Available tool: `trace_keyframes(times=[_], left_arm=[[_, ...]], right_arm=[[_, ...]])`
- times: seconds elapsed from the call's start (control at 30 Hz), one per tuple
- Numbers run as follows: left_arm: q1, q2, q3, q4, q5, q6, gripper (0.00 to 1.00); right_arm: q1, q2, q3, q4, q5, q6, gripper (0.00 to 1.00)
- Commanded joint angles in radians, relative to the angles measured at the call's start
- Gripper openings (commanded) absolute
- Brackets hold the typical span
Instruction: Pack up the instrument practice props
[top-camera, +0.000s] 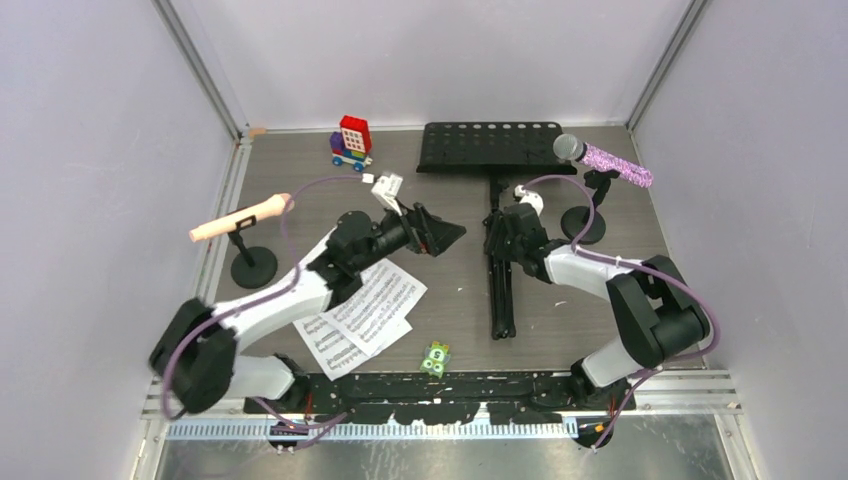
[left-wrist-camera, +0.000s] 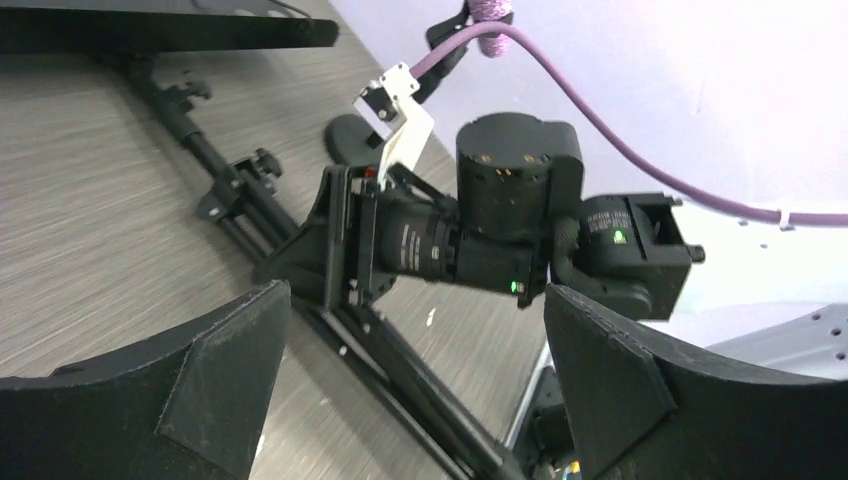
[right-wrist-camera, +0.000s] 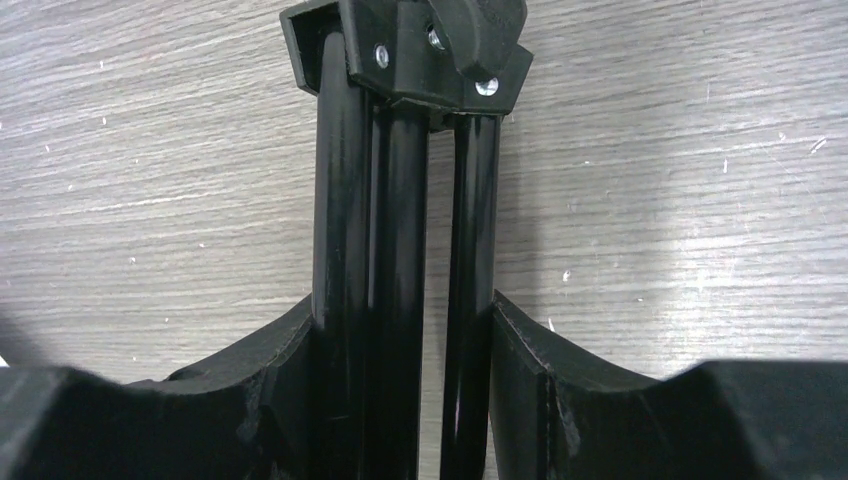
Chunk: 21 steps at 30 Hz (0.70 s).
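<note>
The black perforated music desk (top-camera: 490, 147) lies flat at the back, its pole and folded tripod legs (top-camera: 500, 290) running toward me. My right gripper (top-camera: 499, 242) is shut on those legs (right-wrist-camera: 400, 200), a finger pressed on each side (right-wrist-camera: 400, 400). My left gripper (top-camera: 450, 235) stands wide open just left of the legs, holding nothing (left-wrist-camera: 415, 385). White sheet-music pages (top-camera: 365, 312) lie under my left arm. The pink microphone (top-camera: 240, 218) rests on its round-based mount (top-camera: 253, 268) at the left. The purple-glitter microphone (top-camera: 610, 160) sits on its mount (top-camera: 585, 225) at the right.
A red-blue toy brick vehicle (top-camera: 350, 140) stands at the back, left of the desk. A small green dotted piece (top-camera: 435, 357) lies near the front edge. Pale walls close in the table at the left, back and right.
</note>
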Motion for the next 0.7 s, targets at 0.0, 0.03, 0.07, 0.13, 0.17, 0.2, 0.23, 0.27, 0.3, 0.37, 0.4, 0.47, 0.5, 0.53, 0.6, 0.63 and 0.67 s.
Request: trace_keyframes(times=[0.0,0.03,0.07,0.13,0.17,0.2,0.23,0.27,0.3,0.37,0.4,0.47,0.5,0.53,0.6,0.63,0.67], left_arm=[[-0.017,-0.223,0.028,-0.518,-0.218,0.174,1.0],[-0.019,-0.279,0.023,-0.591,-0.235,0.179,1.0],[-0.02,-0.337,0.012,-0.649,-0.249,0.181,1.0],[-0.023,-0.464,-0.025,-0.781,-0.252,0.181,1.0],[-0.022,-0.535,-0.042,-0.833,-0.283,0.178,1.0],[-0.023,-0.602,-0.056,-0.889,-0.306,0.168,1.0],[-0.023,-0.675,-0.07,-0.944,-0.319,0.157,1.0],[-0.023,-0.763,-0.081,-0.993,-0.33,0.142,1.0],[-0.025,-0.826,-0.09,-1.043,-0.339,0.133,1.0],[-0.025,-0.931,-0.094,-1.149,-0.367,0.115,1.0],[-0.025,-0.971,-0.093,-1.192,-0.38,0.11,1.0],[-0.024,-1.037,-0.091,-1.275,-0.417,0.094,1.0],[-0.024,-1.065,-0.089,-1.305,-0.437,0.081,1.0],[-0.024,-1.087,-0.089,-1.327,-0.447,0.077,1.0],[-0.023,-1.116,-0.087,-1.351,-0.463,0.078,1.0],[-0.023,-1.123,-0.085,-1.36,-0.474,0.08,1.0],[-0.023,-1.124,-0.083,-1.368,-0.488,0.082,1.0]], right_arm=[[-0.008,0.012,0.123,0.157,0.024,0.017,0.16],[-0.008,0.026,0.133,0.138,0.018,0.018,0.27],[-0.008,0.033,0.14,0.128,0.016,0.018,0.34],[-0.008,0.048,0.146,0.109,0.028,0.033,0.43],[-0.01,0.058,0.148,0.104,0.032,0.039,0.45],[-0.01,0.071,0.149,0.099,0.031,0.04,0.46],[-0.01,0.082,0.15,0.093,0.033,0.043,0.48],[-0.01,0.096,0.153,0.086,0.035,0.05,0.5],[-0.011,0.106,0.156,0.08,0.032,0.055,0.54],[-0.01,0.116,0.155,0.073,0.024,0.057,0.61],[-0.011,0.116,0.153,0.069,0.022,0.059,0.67],[-0.01,0.108,0.144,0.054,0.035,0.062,0.88],[-0.011,0.102,0.139,0.044,0.05,0.068,0.98],[-0.011,0.095,0.136,0.029,0.073,0.072,1.0],[-0.011,0.07,0.135,-0.009,0.114,0.071,1.0],[-0.011,0.056,0.134,-0.028,0.133,0.068,1.0],[-0.011,0.042,0.136,-0.059,0.153,0.069,1.0]])
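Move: The music stand's folded legs are still pinched in the right fingers, just below the collar; its tray sits about 18 cm ahead of that hand and some 10 cm higher, and the base of the glitter microphone's stand some 21 cm right and 3 cm ahead. From the open left hand, the sheet music lies about 22 cm left, 10 cm back and 23 cm below; the held legs are 12 cm right, 6 cm ahead and 19 cm below. The folded stand legs are lowered about 2 cm in the right hand's grip, then let go as its fingers spread wide; that hand eases 2 cm forward and rises about a centimetre, staying astride the legs. Meanwhile the empty, open left hand swings quickly away from the stand, some 19 cm left and 12 cm back, high over the sheet music, turning about 20 degrees counter-clockwise and rolling its left side up. ##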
